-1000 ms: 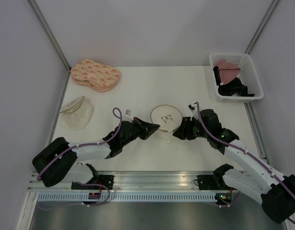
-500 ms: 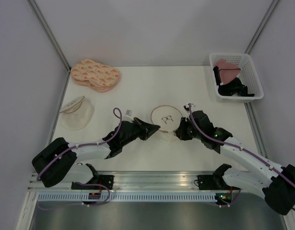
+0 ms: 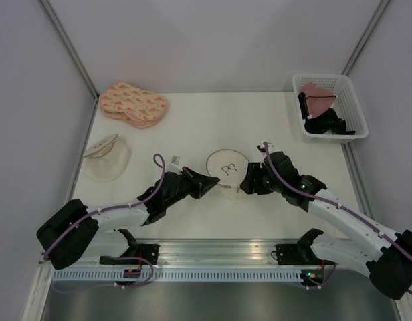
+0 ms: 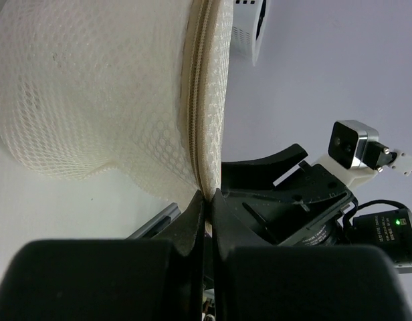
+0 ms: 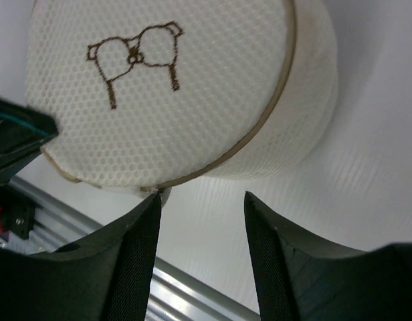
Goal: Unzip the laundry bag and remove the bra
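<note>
The laundry bag [image 3: 226, 168], a round cream mesh pouch with a tan zip rim and a black mark on its face, lies mid-table. My left gripper [image 3: 215, 185] is shut on its near-left rim; the left wrist view shows the zip seam [image 4: 204, 100] running straight into the closed jaws [image 4: 207, 195]. My right gripper [image 3: 241, 188] is at the bag's near-right edge. In the right wrist view it [image 5: 202, 200] stands open, its left fingertip [image 5: 151, 204] touching the tan rim of the bag [image 5: 159, 100], with only bare table between the fingers. The bra is hidden.
A peach patterned padded pair [image 3: 134, 103] lies at the back left, and a plain translucent pouch [image 3: 107, 159] at the left. A white basket [image 3: 353, 107] at the back right holds a pink garment [image 3: 318, 91] and dark items. A metal rail [image 3: 213, 257] runs along the near edge.
My right gripper is still at the bag's near-right rim. The bag and my left gripper have shifted slightly to the left.
</note>
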You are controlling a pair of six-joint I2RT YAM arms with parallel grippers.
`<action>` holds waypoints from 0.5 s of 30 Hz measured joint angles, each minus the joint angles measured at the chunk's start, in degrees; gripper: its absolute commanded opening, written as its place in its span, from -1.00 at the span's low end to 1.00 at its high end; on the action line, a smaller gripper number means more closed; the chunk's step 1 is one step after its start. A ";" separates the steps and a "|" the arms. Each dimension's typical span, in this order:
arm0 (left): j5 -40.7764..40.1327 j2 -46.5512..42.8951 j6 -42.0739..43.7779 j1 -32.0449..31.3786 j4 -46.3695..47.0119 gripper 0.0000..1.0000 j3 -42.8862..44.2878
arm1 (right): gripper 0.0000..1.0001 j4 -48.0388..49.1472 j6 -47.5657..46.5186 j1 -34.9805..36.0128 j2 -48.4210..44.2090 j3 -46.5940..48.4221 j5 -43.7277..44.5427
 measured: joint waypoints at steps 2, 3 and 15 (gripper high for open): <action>0.00 0.00 0.00 0.02 0.00 -0.95 0.00 | 0.18 0.20 -0.04 0.00 -0.11 0.00 -3.58; 0.00 0.00 0.00 0.02 0.00 -0.95 0.00 | 0.18 0.39 -0.04 0.02 -0.24 -0.02 -5.27; 0.00 0.00 0.00 0.04 0.00 -0.95 0.00 | 0.08 1.44 0.35 2.43 -3.23 -1.92 -12.37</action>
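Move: The zip pull on the laundry bag's near rim hangs close to the right hand, about 3 cm to its left, level with it forward, and 2 cm below. The bag's bra emblem lies some 6 cm ahead, 5 cm left and 2 cm below; the left gripper, already pinching the bag's rim, is roughly 8 cm left and 2 cm ahead. From the left hand the zip pull is about 6 cm right, 3 cm back and a little lower. With its fingers staying about half open, the right hand swings back towards its base and to the left, some 5 cm in all, rising about 2 cm over the way and starting to sink again at the end, so as to bring the gap between its fingertips round in front of the zip pull. Its wrist turns counter-clockwise by roughly 10 degrees as it goes, while the left hand stays still and keeps its pinch on the bag's rim, holding it up. ##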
